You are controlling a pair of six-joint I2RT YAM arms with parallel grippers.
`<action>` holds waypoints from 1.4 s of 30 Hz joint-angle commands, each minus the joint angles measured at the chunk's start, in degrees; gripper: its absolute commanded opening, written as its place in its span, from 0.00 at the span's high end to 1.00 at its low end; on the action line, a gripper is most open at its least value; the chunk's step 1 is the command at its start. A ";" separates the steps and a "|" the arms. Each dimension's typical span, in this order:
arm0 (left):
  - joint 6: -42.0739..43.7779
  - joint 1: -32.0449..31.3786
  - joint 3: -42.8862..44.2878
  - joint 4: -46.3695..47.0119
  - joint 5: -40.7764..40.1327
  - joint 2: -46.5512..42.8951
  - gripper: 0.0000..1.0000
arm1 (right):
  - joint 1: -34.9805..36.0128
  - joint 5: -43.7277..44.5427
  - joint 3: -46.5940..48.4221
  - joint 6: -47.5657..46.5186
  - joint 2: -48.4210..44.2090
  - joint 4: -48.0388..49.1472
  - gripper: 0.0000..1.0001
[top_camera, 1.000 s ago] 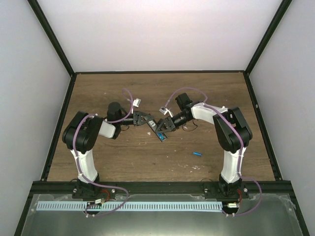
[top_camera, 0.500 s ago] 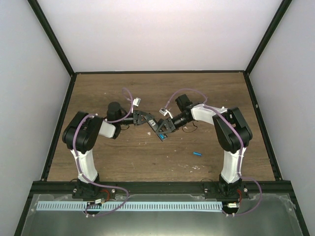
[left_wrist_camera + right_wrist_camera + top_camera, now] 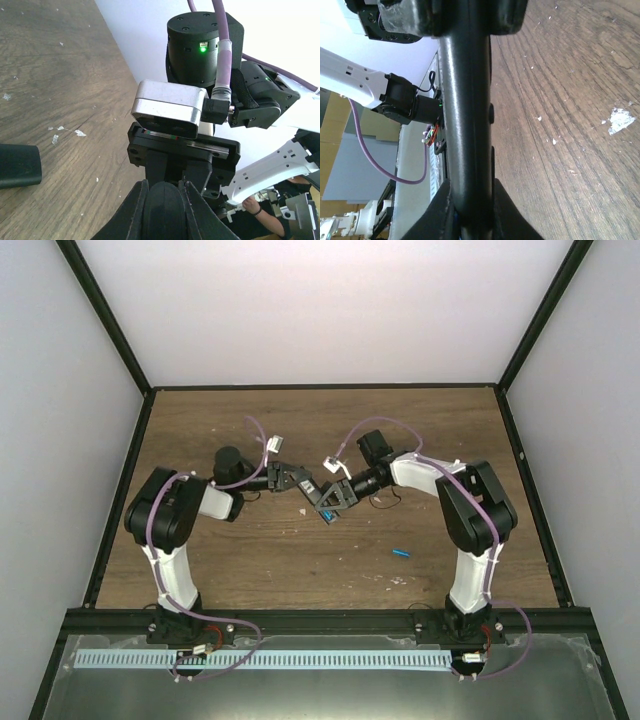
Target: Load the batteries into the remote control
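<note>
The black remote control [image 3: 322,501] is held above the table's middle between both grippers. My left gripper [image 3: 308,490] is shut on one end of it and my right gripper [image 3: 338,498] on the other. A blue battery [image 3: 329,515] shows in the remote's lower end. A second blue battery [image 3: 401,552] lies loose on the table to the right. In the left wrist view the remote's rounded end [image 3: 165,210] sits between the fingers of the left gripper [image 3: 165,187]. In the right wrist view the remote [image 3: 466,100] runs up from the right gripper [image 3: 468,187].
The wooden table [image 3: 250,560] carries small white flecks. A black flat-ended piece [image 3: 15,165] shows at the left edge of the left wrist view. Black frame rails [image 3: 120,490] border the table.
Both grippers and the remote have shifted slightly up and to the left together. The loose battery has not moved.
</note>
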 commanded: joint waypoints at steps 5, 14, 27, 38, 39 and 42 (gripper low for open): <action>1.40 2.68 1.35 2.52 -3.71 -3.24 1.00 | 0.39 5.24 -1.76 -0.90 -6.59 0.11 0.70; 7.74 3.97 1.43 -6.65 -3.61 -6.47 1.00 | -2.29 10.68 -3.32 -0.44 -12.72 0.04 0.57; 14.34 6.07 -3.57 -16.57 -4.23 -9.97 1.00 | -4.29 45.63 -12.05 8.09 -24.78 -10.38 0.52; 21.06 6.22 -2.00 -28.26 -2.77 -11.68 1.00 | -4.28 53.56 -6.53 13.65 -23.38 -21.75 0.48; 21.54 6.21 -1.60 -29.18 -2.60 -11.77 1.00 | -4.28 53.90 -6.08 13.68 -23.06 -22.28 0.48; 22.06 6.26 -0.62 -30.49 -1.65 -11.78 1.00 | -4.28 52.31 -5.76 14.09 -23.18 -22.36 0.48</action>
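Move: Some 19 cm to the right of the right hand and 9 cm nearer the base, the spare battery lies on the table about 11 cm below. Right by the nearly shut right fingertips, about 2 cm back, is the loaded battery in the remote; the black cover is on the table 4 cm ahead, 2 cm right and 11 cm down. For the left hand, holding the remote, the spare battery is about 25 cm right, 14 cm back and 15 cm below. Opening from nearly shut to about half, the right fingers come free of the loaded battery and lift some 3 cm, then the hand swings about 15 cm right and sinks towards the spare battery, its fingers tipping down by nearly 50 degrees. The left hand keeps its grip on the remote and draws it left, rising first, then sinking to just below where it began. ##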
